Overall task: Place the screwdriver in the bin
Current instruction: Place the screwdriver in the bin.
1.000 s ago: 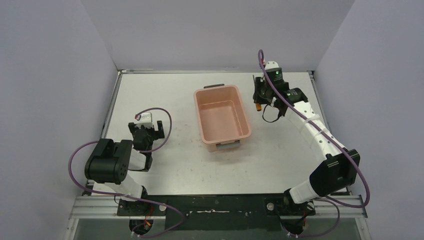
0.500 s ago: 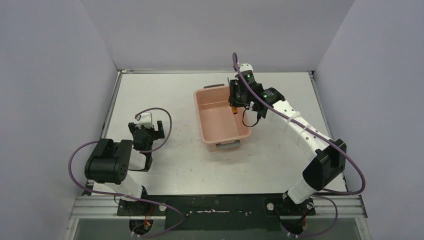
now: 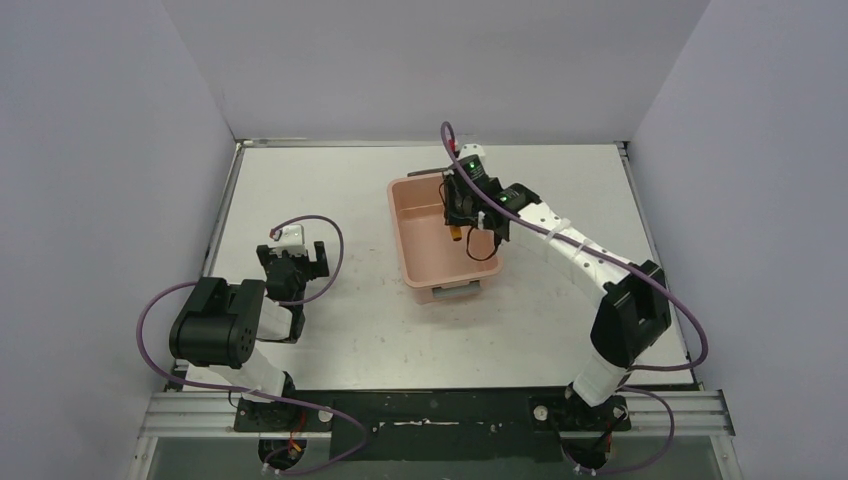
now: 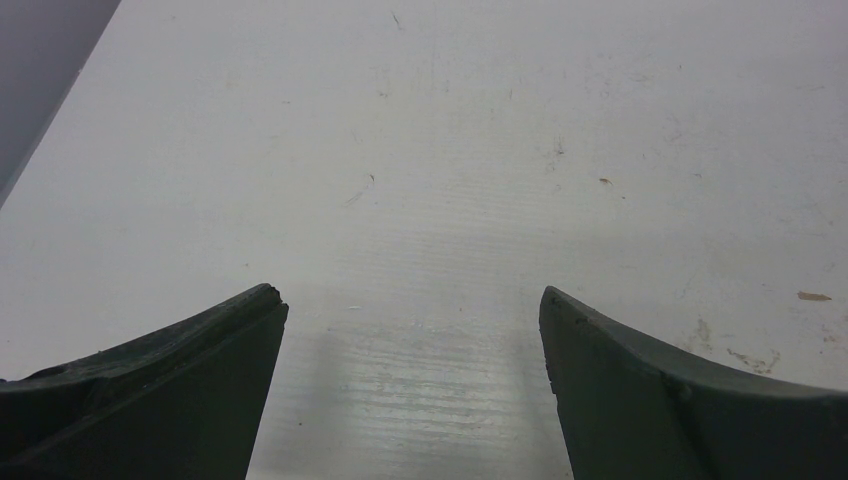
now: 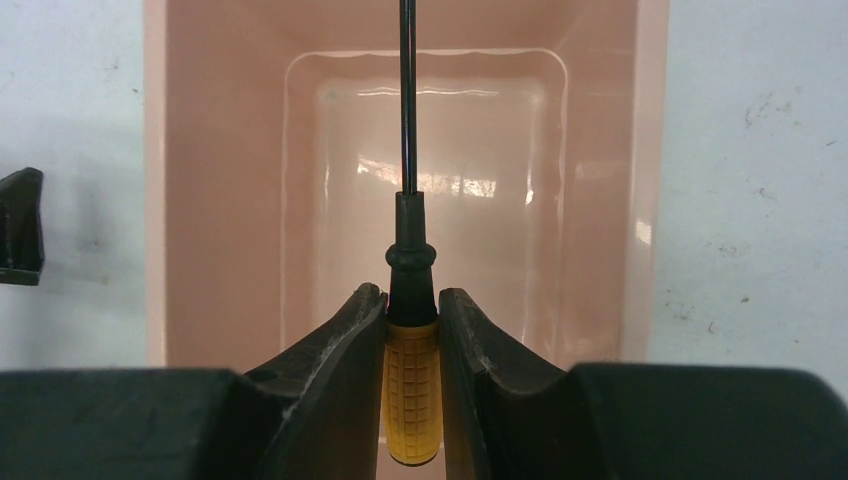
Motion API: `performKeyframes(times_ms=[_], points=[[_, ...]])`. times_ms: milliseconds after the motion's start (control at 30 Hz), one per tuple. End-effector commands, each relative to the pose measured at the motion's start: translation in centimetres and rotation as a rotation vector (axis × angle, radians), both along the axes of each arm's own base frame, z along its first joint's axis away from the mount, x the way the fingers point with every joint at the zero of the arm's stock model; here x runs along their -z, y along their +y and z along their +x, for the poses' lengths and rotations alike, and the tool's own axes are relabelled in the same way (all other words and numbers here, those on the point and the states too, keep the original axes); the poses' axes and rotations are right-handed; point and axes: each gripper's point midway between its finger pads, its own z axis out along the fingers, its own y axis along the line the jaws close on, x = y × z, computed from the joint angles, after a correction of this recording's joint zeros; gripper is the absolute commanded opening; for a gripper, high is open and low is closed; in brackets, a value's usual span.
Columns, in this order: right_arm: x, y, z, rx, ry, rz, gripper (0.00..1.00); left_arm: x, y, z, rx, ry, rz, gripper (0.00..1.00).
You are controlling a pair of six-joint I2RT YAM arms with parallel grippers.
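The salmon-pink bin (image 3: 418, 197) stands at the middle of the table and is empty. My right gripper (image 3: 458, 208) hangs over the bin's right half, shut on the screwdriver (image 3: 456, 235). In the right wrist view the yellow-orange gridded handle (image 5: 412, 385) is clamped between the two black fingers, and the thin black shaft (image 5: 407, 100) points out over the bin's floor (image 5: 470, 230). My left gripper (image 3: 292, 262) rests low at the left of the table, far from the bin; its fingers (image 4: 190, 370) stand wide apart with only bare table between them.
White table (image 3: 330, 330) with grey walls on three sides. The bin's grey handles sit at its far end (image 3: 432, 172) and near end (image 3: 455, 288). A dark object (image 5: 20, 228) shows at the left edge of the right wrist view, beside the bin.
My right arm has swung left from beside the bin's right side to over the bin, carrying the screwdriver. The left arm has not moved.
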Motion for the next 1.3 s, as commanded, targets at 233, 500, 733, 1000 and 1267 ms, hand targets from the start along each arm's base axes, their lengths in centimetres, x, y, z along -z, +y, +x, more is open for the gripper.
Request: performKeyframes(times_ms=[233,500,733,1000,1267], points=[[7.8,1.4,0.5,-0.004,0.084,-0.074,0.07,-2.2,-0.2,1.2,-0.001,-0.084,-0.014,0.97],[14.1,2.0,0.1,-0.027,0.183,-0.129,0.10,-2.2,-0.2,1.2,-0.002,-0.082,-0.015,0.97],[15.9,2.2,-0.2,-0.040,0.210,-0.150,0.19,-2.2,-0.2,1.2,-0.002,-0.084,-0.015,0.97],[14.8,2.4,-0.1,-0.042,0.196,-0.141,0.44,-2.3,-0.2,1.2,-0.001,-0.085,-0.015,0.97],[10.7,3.1,0.1,-0.042,0.134,-0.118,0.60,-2.3,-0.2,1.2,-0.001,-0.085,-0.015,0.97]])
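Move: The right hand already holds the screwdriver by its handle over the open bin, whose middle lies about 3 cm ahead, 3 cm to the left and 14 cm below, with its floor some 18 cm down. The bin's far handle is about 18 cm ahead and 6 cm left, its near handle about 11 cm back and straight in line, both some 12 cm lower. From the idle left hand, the bin is about 34 cm to the right, 3 cm ahead and roughly level. The right hand carries the pinched screwdriver almost straight down into the bin, some 17 cm, drifting barely 1 cm left, while the wrist tips the fingers about 20 degrees more steeply downwards. Just above the bin floor it stops and stays nearly in place as the fingers open from their grip to a little over half wide, letting go of the handle and ending with one finger on either side of it. ##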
